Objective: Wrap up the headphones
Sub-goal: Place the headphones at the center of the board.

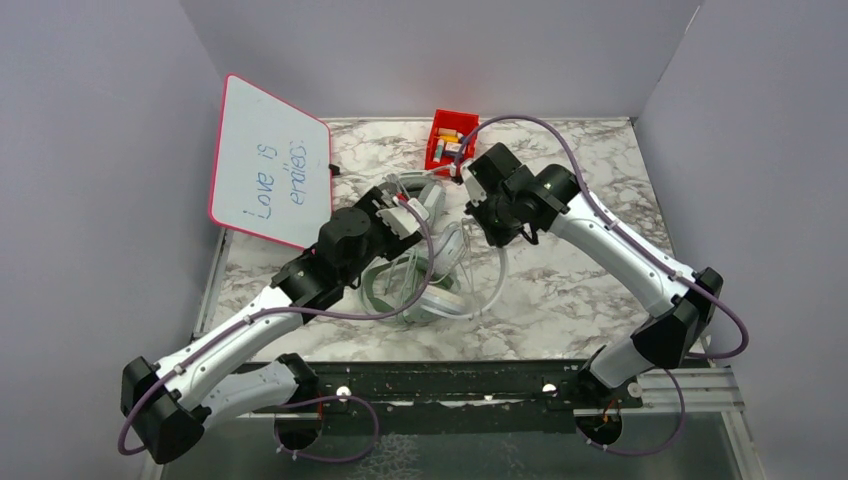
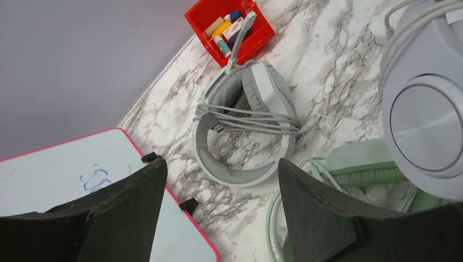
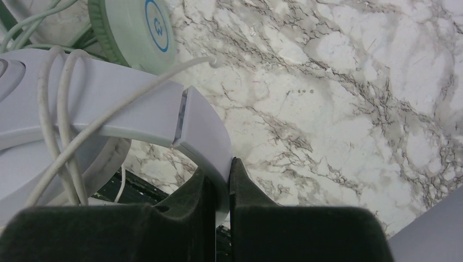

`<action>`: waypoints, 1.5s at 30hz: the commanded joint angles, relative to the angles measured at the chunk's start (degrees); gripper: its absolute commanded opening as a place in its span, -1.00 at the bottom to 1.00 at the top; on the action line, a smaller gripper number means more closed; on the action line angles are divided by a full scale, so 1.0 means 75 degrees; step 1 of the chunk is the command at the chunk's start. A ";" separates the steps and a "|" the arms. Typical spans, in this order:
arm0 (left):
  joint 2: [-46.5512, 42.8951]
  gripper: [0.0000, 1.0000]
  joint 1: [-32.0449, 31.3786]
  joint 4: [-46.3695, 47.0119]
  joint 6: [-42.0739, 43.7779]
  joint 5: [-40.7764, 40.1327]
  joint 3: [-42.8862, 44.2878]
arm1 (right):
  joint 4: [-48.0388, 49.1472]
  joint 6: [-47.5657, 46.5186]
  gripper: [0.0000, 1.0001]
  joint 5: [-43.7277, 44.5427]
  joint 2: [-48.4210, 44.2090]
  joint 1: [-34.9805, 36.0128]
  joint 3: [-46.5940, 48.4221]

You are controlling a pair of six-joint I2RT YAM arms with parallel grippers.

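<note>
The grey-white headphones [image 2: 245, 117] lie on the marble with their cable wound across the ear cups and the plug lying loose. My left gripper [image 2: 222, 166] hovers above them, open and holding nothing; it shows in the top view too [image 1: 402, 212]. The mint-green headphones [image 2: 371, 164] and their looped cable lie just on the near side of it. My right gripper [image 3: 218, 172] is shut on the headband of the white headphones [image 3: 109, 103], which has white cable [image 3: 52, 109] wound over it. A mint ear cup [image 3: 134, 33] lies behind.
A red bin [image 2: 229, 30] with small items stands at the back by the wall. A pink-rimmed whiteboard [image 1: 270, 160] leans at the left, close to my left gripper. The marble table [image 1: 580, 280] is bounded by grey walls.
</note>
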 commanded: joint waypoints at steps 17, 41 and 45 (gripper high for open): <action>-0.0925 0.91 0.0377 -0.0599 -0.0922 0.0401 0.1328 | 0.0051 0.0787 -0.99 0.0471 0.0975 -0.2298 0.0273; -0.1202 0.92 0.0378 -0.0519 -0.1246 0.1379 0.1291 | -0.0378 0.0966 -0.99 -0.0892 0.1713 -0.3290 0.1938; -0.1236 0.92 0.0377 -0.0590 -0.1292 0.1439 0.1392 | -0.0386 0.1040 -0.99 -0.0925 0.1914 -0.3519 0.2067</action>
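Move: The right hand holds the white headphones by the headband; the bare table spot they go to lies about 11 cm ahead and 18 below. Counted from the right hand, the wrapped grey headphones lie some 12 cm ahead and 18 left, the wrapped green ones about 7 cm back and 14 left. From the left hand that spot is roughly 7 cm ahead, 20 right and 22 below. Right hand swings the white headphones some 15 cm forward-right, dipping, then lifting; left rises 10 cm, opening wider. ##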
